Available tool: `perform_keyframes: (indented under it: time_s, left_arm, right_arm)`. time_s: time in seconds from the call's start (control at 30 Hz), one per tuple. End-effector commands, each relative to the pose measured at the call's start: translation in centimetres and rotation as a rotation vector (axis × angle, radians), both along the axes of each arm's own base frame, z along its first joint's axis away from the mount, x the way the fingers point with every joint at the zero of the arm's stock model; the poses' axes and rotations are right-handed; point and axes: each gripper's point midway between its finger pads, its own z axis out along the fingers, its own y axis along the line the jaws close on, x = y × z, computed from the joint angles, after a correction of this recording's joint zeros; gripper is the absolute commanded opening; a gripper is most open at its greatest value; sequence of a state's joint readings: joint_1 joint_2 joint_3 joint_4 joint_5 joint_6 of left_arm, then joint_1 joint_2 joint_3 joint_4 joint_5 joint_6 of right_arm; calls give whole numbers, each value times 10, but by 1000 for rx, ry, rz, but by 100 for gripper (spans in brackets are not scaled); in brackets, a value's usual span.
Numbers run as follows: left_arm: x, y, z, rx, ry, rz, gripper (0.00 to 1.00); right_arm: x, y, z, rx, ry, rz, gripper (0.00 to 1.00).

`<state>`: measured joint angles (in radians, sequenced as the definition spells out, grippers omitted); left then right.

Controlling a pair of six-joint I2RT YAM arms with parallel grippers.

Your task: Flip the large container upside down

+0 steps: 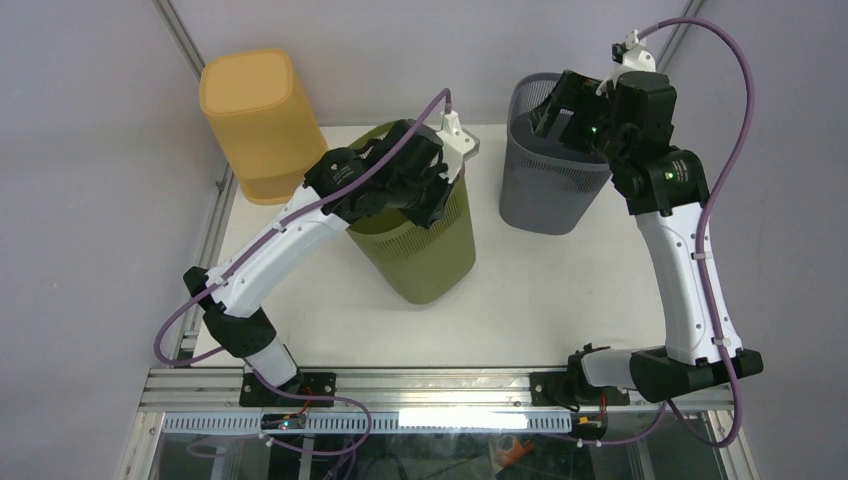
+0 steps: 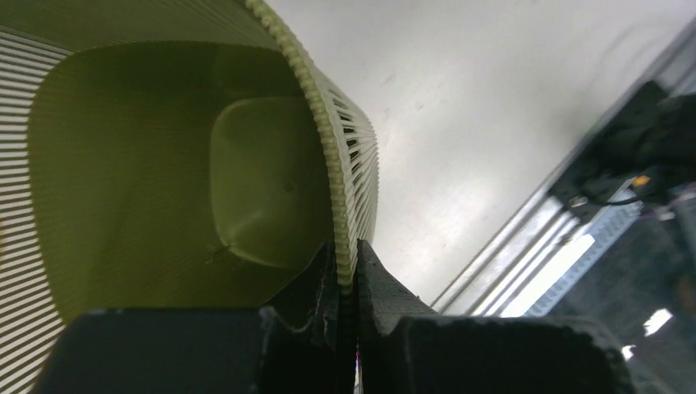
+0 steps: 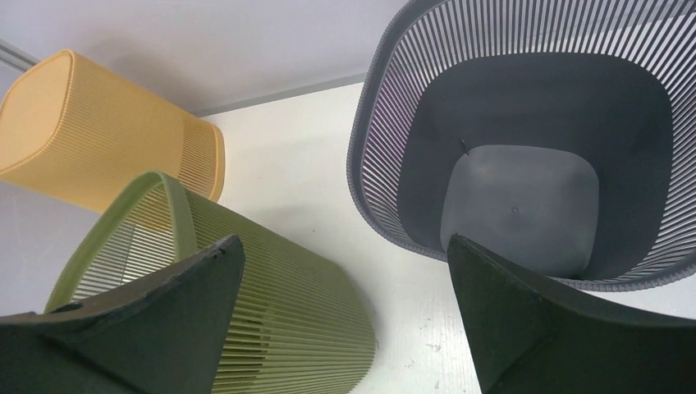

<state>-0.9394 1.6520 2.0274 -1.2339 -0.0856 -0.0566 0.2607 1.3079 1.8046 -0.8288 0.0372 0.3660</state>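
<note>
The large container is an olive-green slatted bin held tilted by my left gripper over the middle of the white table. My left gripper is shut on its rim at the right side. In the left wrist view one finger lies inside the wall and the other outside, the rim pinched between them at my left gripper. The bin's floor shows below, with nothing in it. My right gripper hangs open over the grey bin's near rim, with nothing between its fingers. The green bin also shows there.
A grey slatted bin stands mouth up at the back right, seen from above in the right wrist view as the grey bin. A yellow bin stands bottom up at the back left corner. The metal frame rail runs along the table's near edge.
</note>
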Motion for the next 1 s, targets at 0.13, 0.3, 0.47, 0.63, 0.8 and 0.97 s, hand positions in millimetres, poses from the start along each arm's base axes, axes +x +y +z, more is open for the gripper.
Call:
perform_keyframes:
  time_s: [0.13,0.3,0.47,0.63,0.8,0.97]
  left_arm:
    - [32,-8,120,-601,10,56,0]
    - [61,31,117,-853,204,137,0]
    - [79,69,96,-1003,333,190,0]
    - [95,99,67,-1086,433,259,0]
    - [100,102,51,-1170,499,275,0]
    - [108,97,34,-1167,515,310,0]
  right_arm:
    - [-9,-14,26,-9,-99,-32,98]
    - [-11,-17,21,-27,-94,-17,99]
    - [-13,1,5,61,-36,106,99]
    - [-24,34,-15,229,24,308,99]
    - [-44,64,-32,371,87,480,98]
    - [-55,64,-57,402,137,470,98]
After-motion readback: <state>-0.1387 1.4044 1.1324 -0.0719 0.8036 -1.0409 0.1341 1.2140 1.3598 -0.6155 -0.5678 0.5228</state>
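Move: Hanging from the left fingers, the green container, opening up, has its middle about 3 cm ahead, 2 cm left and 14 cm below. From that hand the upside-down yellow container stands about 25 cm ahead, 34 cm left and 15 cm lower. From the empty right hand, the green container is some 8 cm back, 20 cm left and 25 cm below; the grey container is about 4 cm ahead, 8 cm right and 26 cm below. Swinging forward and left, some 12 and 10 cm, towards the yellow container, the left hand keeps its rim pinch, rising slightly before sinking again, and rolls almost 80 degrees so its downward fingers come to point right. The open right hand waits, then drops about 9 cm and shifts left towards the green container's base, turning counter-clockwise and tipping down. ##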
